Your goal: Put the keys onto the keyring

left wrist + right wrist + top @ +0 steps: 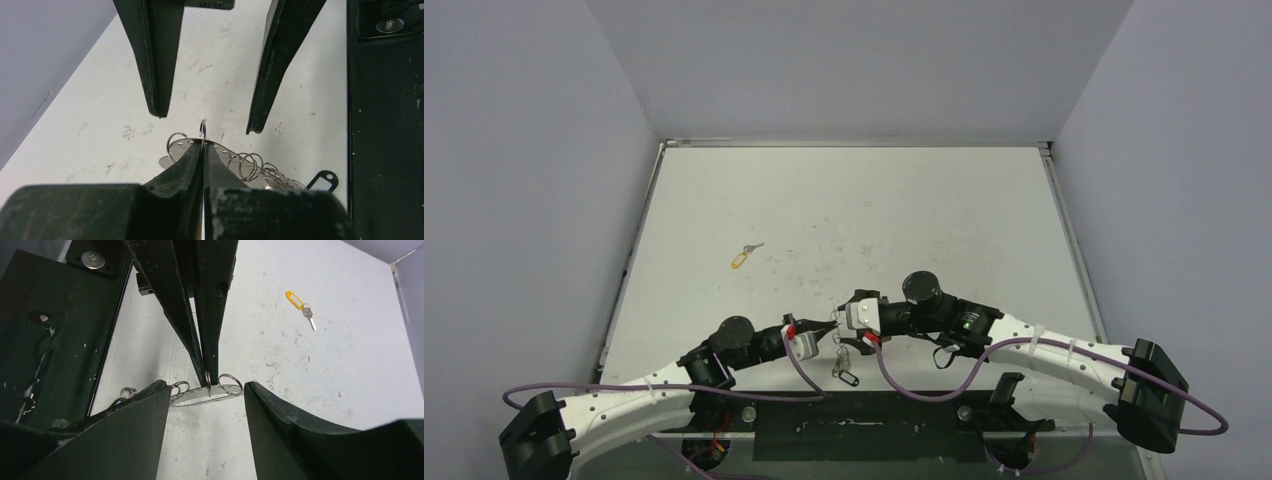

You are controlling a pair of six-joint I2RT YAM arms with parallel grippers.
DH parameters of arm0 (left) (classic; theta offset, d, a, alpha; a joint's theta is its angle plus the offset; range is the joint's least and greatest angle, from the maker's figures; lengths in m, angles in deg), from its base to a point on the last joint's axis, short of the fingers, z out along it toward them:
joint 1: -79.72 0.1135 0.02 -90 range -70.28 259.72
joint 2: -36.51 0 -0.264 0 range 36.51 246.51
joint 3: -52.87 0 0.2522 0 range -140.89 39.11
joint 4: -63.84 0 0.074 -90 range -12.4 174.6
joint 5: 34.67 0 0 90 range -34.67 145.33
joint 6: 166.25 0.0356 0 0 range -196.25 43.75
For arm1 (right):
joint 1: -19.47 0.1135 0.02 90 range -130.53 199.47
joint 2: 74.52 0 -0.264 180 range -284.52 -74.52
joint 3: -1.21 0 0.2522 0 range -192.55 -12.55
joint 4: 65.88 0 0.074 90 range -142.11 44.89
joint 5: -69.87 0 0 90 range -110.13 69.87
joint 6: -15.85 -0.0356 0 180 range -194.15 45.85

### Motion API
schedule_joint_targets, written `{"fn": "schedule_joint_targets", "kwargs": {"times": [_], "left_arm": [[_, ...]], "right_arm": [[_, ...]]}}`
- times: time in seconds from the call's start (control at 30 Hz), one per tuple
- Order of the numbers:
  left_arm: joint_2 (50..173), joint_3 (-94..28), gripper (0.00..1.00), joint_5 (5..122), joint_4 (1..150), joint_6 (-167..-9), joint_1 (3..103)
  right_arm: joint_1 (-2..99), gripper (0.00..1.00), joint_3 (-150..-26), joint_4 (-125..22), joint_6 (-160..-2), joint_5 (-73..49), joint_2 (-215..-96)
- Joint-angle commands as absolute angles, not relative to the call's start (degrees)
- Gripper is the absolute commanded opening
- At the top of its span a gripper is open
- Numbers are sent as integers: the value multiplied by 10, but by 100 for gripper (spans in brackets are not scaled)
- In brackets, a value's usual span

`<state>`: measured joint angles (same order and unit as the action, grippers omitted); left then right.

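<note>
The keyring, a flat silver plate with small rings and a short chain, hangs just above the table. My left gripper is shut on one small ring at the plate's edge. My right gripper is open, and its fingers straddle the keyring without touching it. A black key tag dangles from the chain's end. The key with the yellow tag lies alone on the table, further out and to the left in the top view.
The black base plate of the arms runs along the near edge, right behind the grippers. Grey walls close the table on the left, right and far sides. Purple cables loop from both arms over the near edge.
</note>
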<state>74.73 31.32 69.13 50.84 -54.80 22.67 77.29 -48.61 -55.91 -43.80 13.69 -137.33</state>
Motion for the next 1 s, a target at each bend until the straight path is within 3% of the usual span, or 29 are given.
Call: {"fn": "schedule_joint_targets", "kwargs": {"times": [0.0, 0.07, 0.2, 0.53, 0.97], "left_arm": [[737, 284, 0, 687, 508, -537, 224], [734, 283, 0, 683, 518, -531, 224], [725, 278, 0, 681, 543, -520, 223], [672, 302, 0, 709, 574, -395, 217], [668, 321, 0, 690, 575, -246, 211]], "right_arm": [[776, 67, -464, -618, -444, 137, -1326], [776, 84, -454, -636, -451, 126, -1311], [771, 100, -450, -661, -469, 102, -1297], [698, 100, -492, -709, -658, 108, -1340], [669, 100, -459, -766, -700, 82, -1317]]}}
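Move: The keyring's pinched ring is in the left fingertips, within 1 cm of the left hand's point. From the right hand, that ring lies about 1 cm to the left, level and no farther out, between its half-open fingers. The plate's middle hangs roughly 4 cm back and 5 below the right hand; the black tag is some 8 back, 2 right and 9 down. The yellow-tag key lies on the table about 21 cm ahead, 20 left and 16 below. Upward first, then mainly forward and still rising, the right hand backs off the pinched ring, its already opening fingers spreading fully; it ends about 5 cm farther out and 5 higher, fingertips tilted up and swung clockwise. The left hand keeps its pinch almost in place, easing 1.5 cm left while rolling some 25 degrees about its fingers, forward side rising. ##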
